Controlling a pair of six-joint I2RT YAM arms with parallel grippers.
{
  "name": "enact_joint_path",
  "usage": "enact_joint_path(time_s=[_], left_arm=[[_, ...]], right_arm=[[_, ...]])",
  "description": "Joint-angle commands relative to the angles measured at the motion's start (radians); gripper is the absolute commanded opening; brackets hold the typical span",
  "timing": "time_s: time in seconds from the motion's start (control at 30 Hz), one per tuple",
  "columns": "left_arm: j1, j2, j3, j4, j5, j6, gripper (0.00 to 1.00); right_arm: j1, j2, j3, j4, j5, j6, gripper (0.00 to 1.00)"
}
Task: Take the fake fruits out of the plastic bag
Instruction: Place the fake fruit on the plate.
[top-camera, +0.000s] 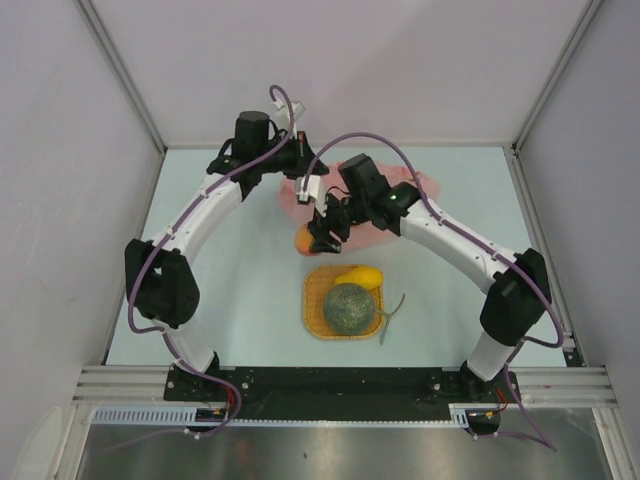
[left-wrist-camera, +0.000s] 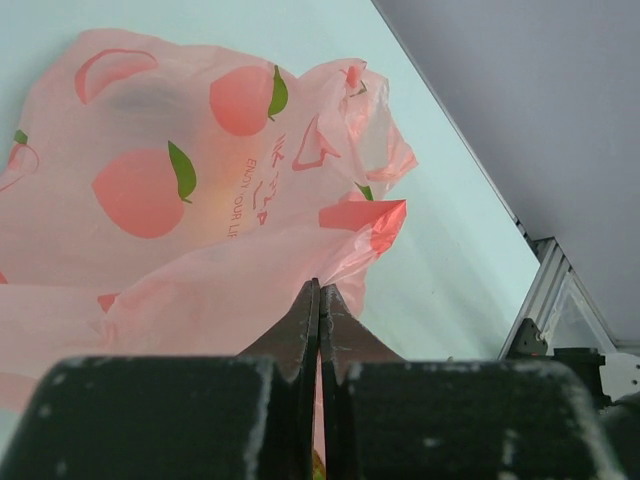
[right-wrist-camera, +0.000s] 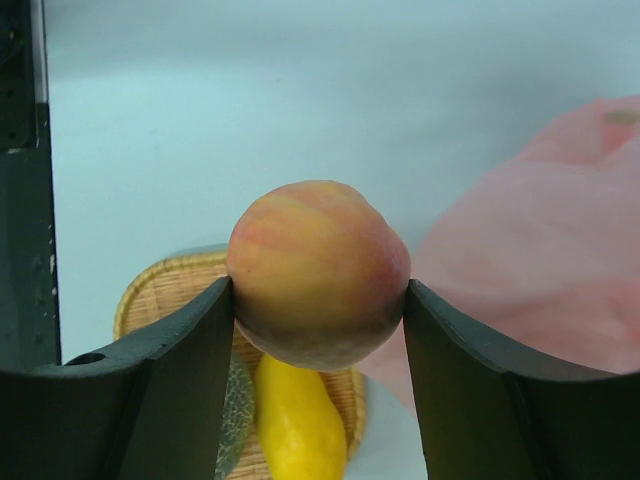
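The pink plastic bag (top-camera: 395, 215) lies crumpled at the back of the table, printed with peaches in the left wrist view (left-wrist-camera: 170, 200). My left gripper (left-wrist-camera: 320, 288) is shut on a fold of the bag (top-camera: 312, 190). My right gripper (right-wrist-camera: 318, 300) is shut on an orange-peach round fruit (right-wrist-camera: 316, 270), held above the table in front of the bag (right-wrist-camera: 540, 270); it shows in the top view (top-camera: 303, 240). The netted melon (top-camera: 350, 307) and yellow mango (top-camera: 360, 277) lie in the woven basket (top-camera: 318, 325), also seen in the right wrist view (right-wrist-camera: 296, 425).
The woven basket (right-wrist-camera: 170, 285) lies at the table's middle front. Grey walls stand close on the left, back and right. A metal rail (left-wrist-camera: 545, 300) runs along the table's edge. Both arms reach in above the table's middle.
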Motion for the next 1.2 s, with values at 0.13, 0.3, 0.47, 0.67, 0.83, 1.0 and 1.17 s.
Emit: enact_joint_path(time_s=[0.13,0.3,0.47,0.67,0.83,1.0,1.17], left_arm=[[0.009,-0.010,0.017,0.063,0.030,-0.060,0.00],[0.008,-0.025,-0.026,0.079,0.024,-0.071,0.00],[0.009,-0.064,-0.074,0.093,0.016,-0.065,0.00],[0.009,-0.102,-0.104,0.096,0.005,-0.055,0.00],[0.009,-0.117,-0.127,0.097,-0.004,-0.043,0.00],[0.009,-0.116,-0.138,0.106,0.001,-0.051,0.00],[0.009,-0.107,-0.137,0.109,0.002,-0.055,0.00]], right_arm=[[0.066,0.082,0.044,-0.152,0.026,-0.030,0.35],[0.084,0.120,-0.011,-0.118,0.107,-0.030,0.35],[0.072,0.195,-0.025,-0.055,0.192,0.049,0.35],[0.073,0.224,-0.028,-0.046,0.233,0.061,0.35],[0.077,0.210,-0.067,-0.057,0.256,0.041,0.35],[0.087,0.171,-0.157,-0.058,0.261,0.040,0.35],[0.092,0.149,-0.194,-0.026,0.307,0.047,0.38]])
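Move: The peach is already in the right fingers. The plate it is going to has its middle about 4 cm back, 7 cm to the right and 20 cm below this hand, with its left side empty. On the plate sit the melon, roughly 8 cm back and 8 cm right, and the yellow mango, 2 cm back and 10 cm right. The bag spreads 18 cm ahead and 11 cm right. From the left hand, the plate lies some 16 cm back and 4 cm right, far below. The peach, still held in the right fingers, is lowered about 15 cm towards the plate's empty left front part, beside the mango and melon. The hand swings some 3 cm back and then forward again on the way, finally drifting slightly back and right, its fingers tilting some 20 degrees steeper downward. The left hand keeps its pinch on the bag, dips a few centimetres, rises most of the way again and ends slightly back. ##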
